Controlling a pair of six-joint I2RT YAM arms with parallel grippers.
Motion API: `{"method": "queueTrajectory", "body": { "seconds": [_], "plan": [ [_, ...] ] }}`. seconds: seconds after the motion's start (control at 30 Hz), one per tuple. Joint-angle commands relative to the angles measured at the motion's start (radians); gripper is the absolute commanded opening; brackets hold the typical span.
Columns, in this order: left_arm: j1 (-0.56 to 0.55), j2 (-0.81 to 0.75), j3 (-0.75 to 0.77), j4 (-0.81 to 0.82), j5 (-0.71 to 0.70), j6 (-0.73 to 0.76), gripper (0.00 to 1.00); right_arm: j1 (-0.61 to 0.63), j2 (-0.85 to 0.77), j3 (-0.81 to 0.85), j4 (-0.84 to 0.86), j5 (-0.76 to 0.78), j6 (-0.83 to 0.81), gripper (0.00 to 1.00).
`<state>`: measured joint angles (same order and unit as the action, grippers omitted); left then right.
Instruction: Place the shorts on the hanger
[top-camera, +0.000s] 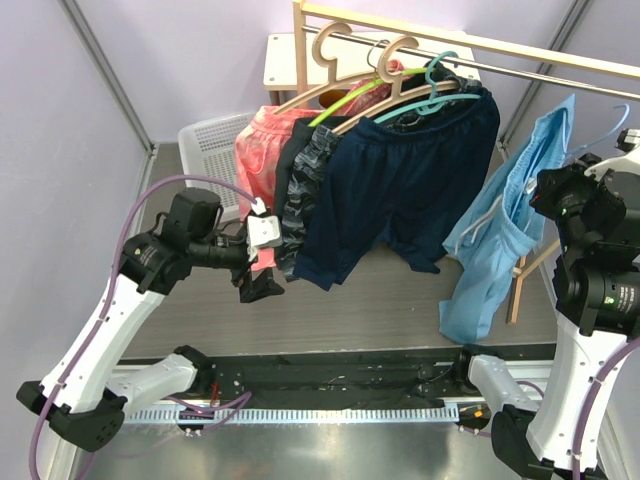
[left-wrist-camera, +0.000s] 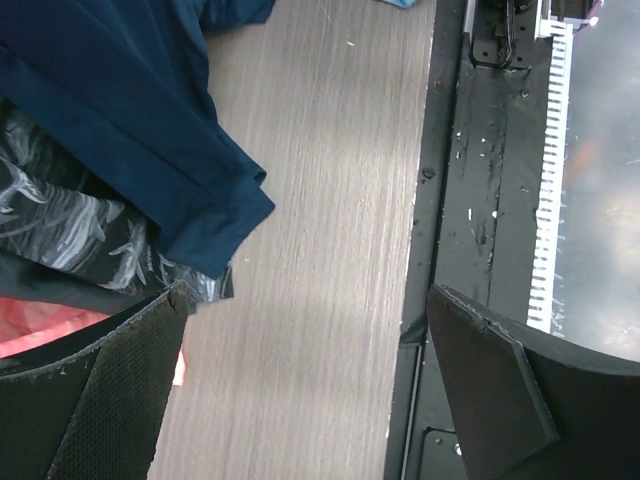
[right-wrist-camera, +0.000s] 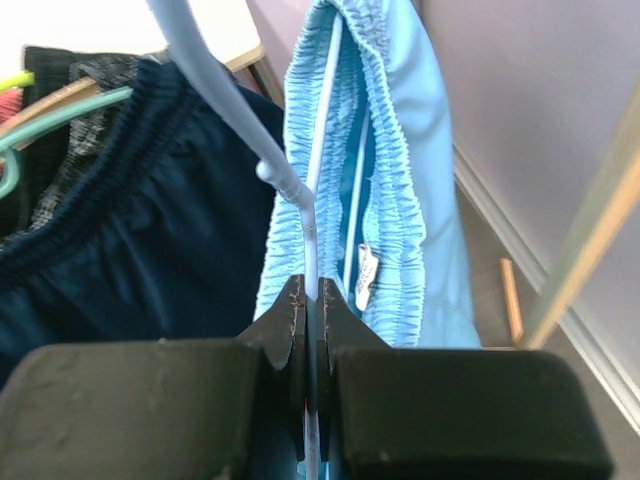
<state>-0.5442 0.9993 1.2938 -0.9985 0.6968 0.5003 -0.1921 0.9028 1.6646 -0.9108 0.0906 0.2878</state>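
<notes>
The light sky-blue shorts (top-camera: 500, 235) hang at the right of the table, and the right wrist view shows their gathered elastic waist (right-wrist-camera: 400, 180) close up. The thin pale-blue wire hanger (right-wrist-camera: 215, 90) runs down past that waist into my right gripper (right-wrist-camera: 311, 295), which is shut on its wire. From above, part of the hanger (top-camera: 612, 128) shows beside the right gripper (top-camera: 548, 192). My left gripper (top-camera: 262, 258) is open at the hem of the pink and patterned shorts. Its fingers (left-wrist-camera: 110, 390) hold nothing, with only tabletop between them.
A wooden rack (top-camera: 420, 35) carries navy shorts (top-camera: 400, 180), coral-pink shorts (top-camera: 262, 150) and dark patterned shorts (top-camera: 305, 180) on wooden, teal and green hangers. A white basket (top-camera: 210, 145) stands at the back left. A rack leg (top-camera: 520, 290) stands beside the blue shorts.
</notes>
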Motion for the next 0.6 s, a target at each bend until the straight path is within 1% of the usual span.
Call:
{"method": "queueTrajectory", "body": {
  "seconds": [0.0, 0.03, 0.2, 0.27, 0.37, 0.43, 0.53, 0.57],
  "plan": [
    [-0.003, 0.016, 0.047, -0.003, 0.023, -0.039, 1.00, -0.004, -0.018, -0.009, 0.259, -0.072, 0.053, 0.01],
    [-0.003, 0.019, 0.048, 0.001, 0.027, -0.042, 1.00, -0.004, -0.019, -0.015, 0.298, -0.113, 0.042, 0.01],
    [-0.005, 0.032, 0.055, 0.003, 0.030, -0.048, 1.00, -0.004, -0.059, -0.094, 0.441, -0.150, -0.016, 0.01],
    [-0.003, 0.044, 0.067, -0.002, 0.021, -0.045, 1.00, -0.004, -0.077, -0.127, 0.506, -0.216, -0.024, 0.01],
    [-0.003, 0.059, 0.081, -0.008, 0.023, -0.045, 1.00, -0.004, -0.052, -0.120, 0.517, -0.297, 0.005, 0.01],
    [-0.005, 0.058, 0.076, 0.003, 0.030, -0.045, 1.00, -0.004, -0.029, -0.106, 0.503, -0.321, 0.025, 0.01],
    [-0.003, 0.042, 0.058, 0.027, 0.029, -0.046, 1.00, -0.004, 0.002, -0.101, 0.520, -0.322, 0.045, 0.01],
    [-0.003, 0.033, 0.050, 0.032, 0.026, -0.046, 1.00, -0.004, 0.021, -0.091, 0.521, -0.301, 0.051, 0.01]
  ]
}}
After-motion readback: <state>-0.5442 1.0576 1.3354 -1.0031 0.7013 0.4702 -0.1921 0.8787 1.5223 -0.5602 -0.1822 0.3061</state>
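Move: The right hand, carrying the hanger with the light-blue shorts on it, has the free stretch of metal rail about 18 cm ahead, dead in line sideways and some 10 cm above. To the hand's left, the mint hanger sits about 25 cm over, 15 cm ahead and 3 cm up. The navy shorts' middle is about 28 cm left, 10 cm ahead and 8 cm below. From the idle left hand, that stretch of rail lies roughly 25 cm ahead, 60 cm right and 25 cm up. Still pinching the hanger's wire just below its neck, the right hand carries the hanger and shorts towards the metal rail, going left, up and forward in nearly equal parts, about 6 to 7 cm in all. The leftward part comes mostly in the second half. Meanwhile the wrist tips the fingers up and swings them counter-clockwise, some 15 degrees each way, and the fingers stay shut. ##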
